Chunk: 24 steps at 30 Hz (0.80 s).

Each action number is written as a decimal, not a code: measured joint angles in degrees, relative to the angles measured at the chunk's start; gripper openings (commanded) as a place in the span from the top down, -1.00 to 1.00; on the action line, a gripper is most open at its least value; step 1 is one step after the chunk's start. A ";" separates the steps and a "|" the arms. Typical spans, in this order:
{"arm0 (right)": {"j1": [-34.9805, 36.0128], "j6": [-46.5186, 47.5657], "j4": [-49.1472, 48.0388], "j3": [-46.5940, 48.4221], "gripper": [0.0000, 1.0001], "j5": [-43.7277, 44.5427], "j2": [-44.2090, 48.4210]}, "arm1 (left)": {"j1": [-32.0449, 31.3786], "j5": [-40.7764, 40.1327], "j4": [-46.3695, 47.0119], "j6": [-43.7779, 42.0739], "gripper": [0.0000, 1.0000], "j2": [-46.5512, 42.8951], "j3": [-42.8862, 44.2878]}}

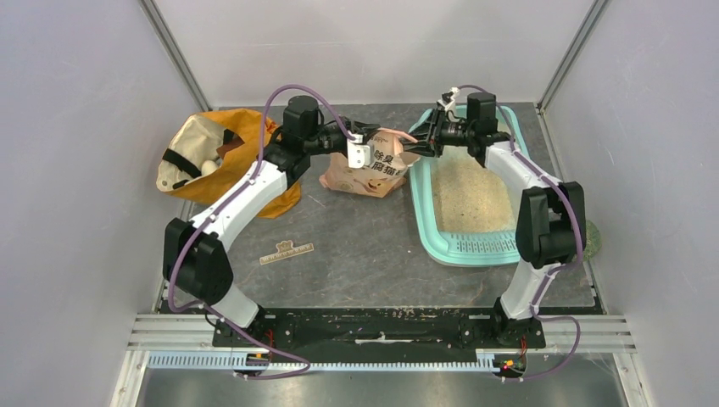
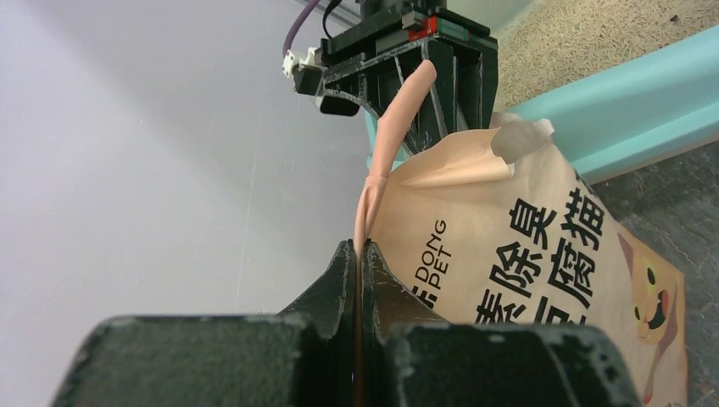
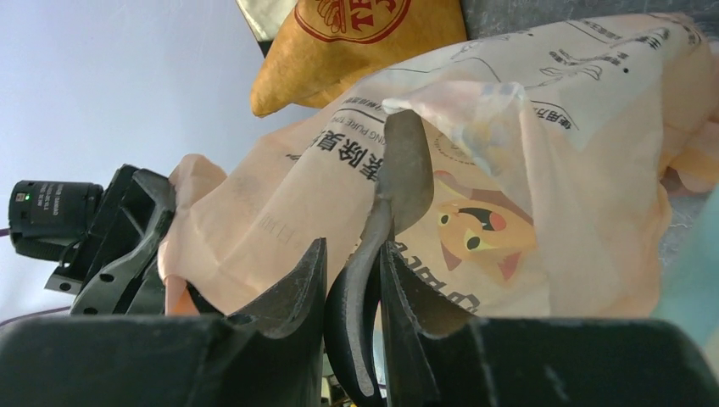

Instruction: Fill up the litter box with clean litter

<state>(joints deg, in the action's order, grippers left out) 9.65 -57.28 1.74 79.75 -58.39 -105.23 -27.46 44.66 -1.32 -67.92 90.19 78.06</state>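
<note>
The teal litter box lies at the right of the table with a layer of pale clean litter inside. A peach-pink printed pouch stands just left of it. My left gripper is shut on the pouch's top edge, and the left wrist view shows the jaws pinching the pink film. My right gripper faces it over the box's far left corner. Its jaws are shut on the handle of a dark grey scoop, whose bowl sits at the pouch's mouth, partly behind the film.
An orange fabric bag lies open at the far left, close behind the left arm. A small flat tag rests on the dark mat nearer the bases. Grey walls close in on both sides and the back.
</note>
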 measured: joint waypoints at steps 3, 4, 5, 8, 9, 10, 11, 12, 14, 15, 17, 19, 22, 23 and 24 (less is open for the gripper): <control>-1.27 1.03 1.88 -0.04 1.00 -0.11 1.60 | -0.20 0.52 1.44 0.44 0.96 0.83 0.20; -1.68 1.20 2.38 -0.17 1.00 -0.26 2.01 | -0.35 0.55 1.90 0.57 0.96 1.16 0.31; -2.29 1.40 3.08 -0.42 1.00 -0.55 2.47 | -0.48 0.55 2.16 0.68 0.96 1.42 0.35; -4.02 1.97 4.68 -1.27 1.00 -1.70 3.74 | -0.87 0.50 2.75 1.60 0.96 2.27 0.52; -4.66 2.21 5.18 -1.55 1.00 -1.99 4.13 | -0.92 0.44 2.86 2.12 0.96 2.69 0.76; -5.18 2.43 5.57 -1.90 1.00 -2.23 4.50 | -0.96 0.35 3.15 2.62 0.96 3.10 1.09; -5.81 2.54 5.70 -2.54 1.00 -2.40 5.01 | -0.96 0.20 3.37 3.19 0.96 3.50 1.29; -6.40 2.67 5.84 -3.41 1.00 -2.73 5.55 | -0.98 0.09 3.69 3.82 0.96 3.87 1.36; -7.41 2.67 6.03 -4.96 1.00 -3.43 6.45 | -1.01 -0.28 4.33 4.92 0.96 4.37 1.38; -7.85 2.67 6.10 -5.75 1.00 -3.69 6.86 | -1.03 -0.50 4.76 5.51 0.96 4.68 1.38; -8.70 2.62 5.90 -7.17 1.00 -4.26 7.50 | -1.03 -0.61 5.40 6.49 0.96 5.09 1.38; -9.73 2.47 5.55 -8.33 1.00 -4.87 7.98 | -1.18 -0.59 6.60 7.76 0.96 5.60 1.38; -11.19 2.43 5.22 -9.70 1.00 -5.44 8.68 | -1.66 -0.48 8.48 9.31 0.96 6.51 1.38; -11.61 2.43 5.22 -10.01 1.00 -5.60 8.94 | -1.79 -0.31 9.03 9.68 0.96 6.78 1.40; -12.02 2.43 5.25 -10.29 1.00 -5.66 9.22 | -1.90 -0.02 9.29 9.92 0.96 6.95 1.40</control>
<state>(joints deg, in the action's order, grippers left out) -2.37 -54.85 6.98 69.45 -64.05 -96.01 -29.36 44.64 7.97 -58.00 97.14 79.46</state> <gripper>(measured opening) 0.306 0.044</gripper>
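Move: The right gripper already holds the scoop, its head inside the litter bag's mouth. From this hand the litter box's middle lies some 18 cm to the right, 8 cm back and 20 cm below, and the bag's middle about 10 cm left, 4 cm back and 12 cm lower. The left gripper still pinches the bag's rim: the bag's middle is about 6 cm back and 17 cm below it, 1 cm to its left, and the litter box 27 cm right, 10 cm back and 28 cm down. Draw the scoop by its handle to the right, about 8 cm, out of the bag's mouth towards the litter box, easing back a little as it goes and turning the wrist slightly clockwise, the grip kept. Let the left gripper keep its pinch on the bag's rim and follow some 3 cm to the right, sinking about 2 cm and edging forward. ##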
